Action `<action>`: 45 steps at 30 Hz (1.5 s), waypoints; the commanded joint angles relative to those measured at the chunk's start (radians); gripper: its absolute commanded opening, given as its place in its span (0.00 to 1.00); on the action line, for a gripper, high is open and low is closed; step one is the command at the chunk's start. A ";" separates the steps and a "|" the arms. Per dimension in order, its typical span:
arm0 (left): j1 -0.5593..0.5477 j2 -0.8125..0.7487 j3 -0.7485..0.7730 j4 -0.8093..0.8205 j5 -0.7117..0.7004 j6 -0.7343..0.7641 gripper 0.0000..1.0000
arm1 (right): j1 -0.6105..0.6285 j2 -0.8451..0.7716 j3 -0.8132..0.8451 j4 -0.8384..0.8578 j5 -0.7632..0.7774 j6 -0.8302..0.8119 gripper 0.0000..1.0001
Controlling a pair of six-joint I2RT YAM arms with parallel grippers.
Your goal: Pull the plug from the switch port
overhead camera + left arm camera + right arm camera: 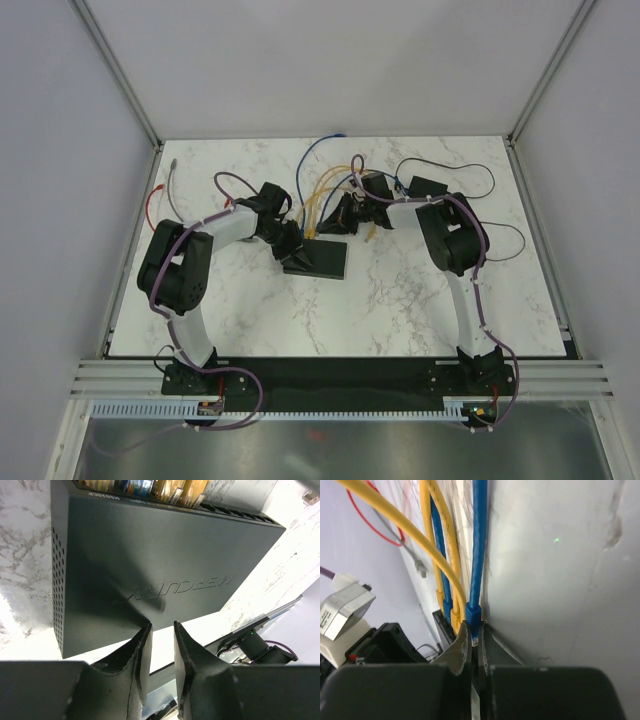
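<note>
The switch (322, 260) is a flat black box in the middle of the table. Its lid fills the left wrist view (150, 565), with yellow and blue plugs (150, 487) in the ports along its far edge. My left gripper (162, 627) is open. Its fingertips sit at the switch's near edge, with only table showing between them. My right gripper (475, 627) is shut on the blue plug (473, 614) at the end of a blue cable (480, 540), beside several yellow and blue plugs seated in the switch (440, 622). The fingers hide its port.
A tangle of yellow and blue cables (320, 190) runs back from the switch. A small black adapter block (428, 187) with a thin cord lies at the back right. Loose red (152, 205) and grey (172, 175) cables lie at the back left.
</note>
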 commanded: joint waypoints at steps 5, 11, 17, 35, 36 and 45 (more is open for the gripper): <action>-0.004 0.054 -0.049 -0.048 -0.099 0.012 0.33 | 0.001 -0.074 0.077 -0.120 0.180 -0.170 0.00; -0.004 0.002 -0.023 -0.048 -0.071 0.075 0.34 | -0.003 -0.116 0.149 -0.255 0.115 -0.181 0.00; -0.004 -0.110 0.020 -0.048 0.008 0.164 0.55 | -0.003 -0.229 0.114 -0.409 -0.075 -0.149 0.00; 0.002 -0.235 0.132 0.048 0.401 0.178 0.74 | 0.049 -0.740 -0.353 -0.892 -0.133 -0.612 0.00; 0.002 -0.218 0.138 0.052 0.410 0.169 0.74 | 0.055 -0.779 -0.373 -0.890 -0.147 -0.614 0.00; -0.033 -0.048 0.175 0.053 0.436 0.110 0.77 | 0.124 -0.936 -0.422 -0.889 -0.202 -0.604 0.00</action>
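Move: The right hand already grips the blue plug just beyond the switch's ports. Open table nearer the base, where the plug is being carried, lies roughly 24 cm back and 8 cm right; the switch's middle is some 7 cm back and 1 cm left, and a loose yellow plug about 12 cm right, level with the hand. From the left hand, resting on the switch, the blue plug is about 8 cm ahead, 3 cm right and 2 cm lower; the switch's middle is 2 cm ahead and 2 cm right. Forward a further 2 cm with the blue plug, then up and back, the right hand sweeps over the switch's right half towards its own base, about 27 cm back and 8 cm right, turning counter-clockwise with its grip kept. The left hand lifts off the switch, opens wide and rises about 15 cm, then sinks partway and shifts right, its fingers swinging up to point more to the right around the blue cable. ##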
